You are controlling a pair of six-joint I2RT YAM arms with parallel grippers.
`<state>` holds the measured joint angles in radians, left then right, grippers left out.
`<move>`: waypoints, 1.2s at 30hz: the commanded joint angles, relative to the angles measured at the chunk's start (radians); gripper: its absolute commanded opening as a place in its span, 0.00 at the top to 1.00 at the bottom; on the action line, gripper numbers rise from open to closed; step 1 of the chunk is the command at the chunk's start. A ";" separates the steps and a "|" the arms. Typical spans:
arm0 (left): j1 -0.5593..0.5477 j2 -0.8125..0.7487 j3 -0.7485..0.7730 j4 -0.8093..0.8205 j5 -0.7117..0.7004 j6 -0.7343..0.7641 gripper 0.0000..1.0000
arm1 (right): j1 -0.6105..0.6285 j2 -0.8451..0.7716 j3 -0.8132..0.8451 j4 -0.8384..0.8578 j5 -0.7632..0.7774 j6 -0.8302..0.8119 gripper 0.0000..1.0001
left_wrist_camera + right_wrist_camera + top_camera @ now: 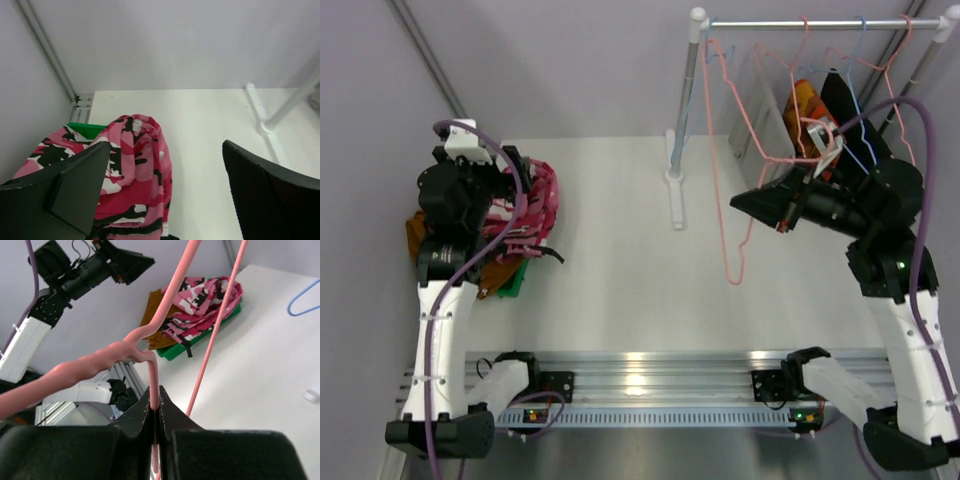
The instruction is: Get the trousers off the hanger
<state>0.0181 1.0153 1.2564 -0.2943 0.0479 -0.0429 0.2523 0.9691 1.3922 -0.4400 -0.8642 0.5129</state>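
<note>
The pink patterned trousers (535, 205) lie crumpled on a pile at the table's left, off any hanger. They also show in the left wrist view as pink trousers (135, 170) and in the right wrist view (205, 297). Mustard-brown trousers (415, 232) lie under them, seen too as mustard-brown cloth (155, 315). My left gripper (165, 200) hovers high over the pile, open and holding nothing; from above the left gripper (505, 185) is over the heap. My right gripper (155, 400) is shut on a bare pink wire hanger (150, 370), which dangles by the rack as the hanger (725, 215).
A green item (200, 337) lies under the pile. The white clothes rack (685, 100) stands at the back right, its foot (267, 125) on the table. Orange patterned (803, 110) and black (840, 100) garments hang on it among pink and blue hangers.
</note>
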 commanded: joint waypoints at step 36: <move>0.002 -0.029 0.026 -0.263 0.182 -0.104 0.01 | -0.159 0.862 0.970 -0.362 0.479 -0.238 1.00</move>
<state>0.0181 0.9848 1.2774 -0.5835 0.2199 -0.1253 0.0891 1.7912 2.2967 -0.8780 -0.4171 0.2920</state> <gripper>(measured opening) 0.990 0.009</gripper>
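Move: The right hand already holds the empty pink hanger; the left stretch of the rail lies about 38 cm ahead, 6 cm right and 8 cm above. The grey trousers' middle is some 27 cm ahead, 7 cm right and 12 cm below; the orange trousers, about 25 cm ahead, 20 cm right and 12 cm below. From the empty left hand, that rail spot is roughly 32 cm ahead, 55 cm right and 12 cm above. The right hand carries the empty hanger about 25 cm forward towards the rail, turning some 30 degrees clockwise. ##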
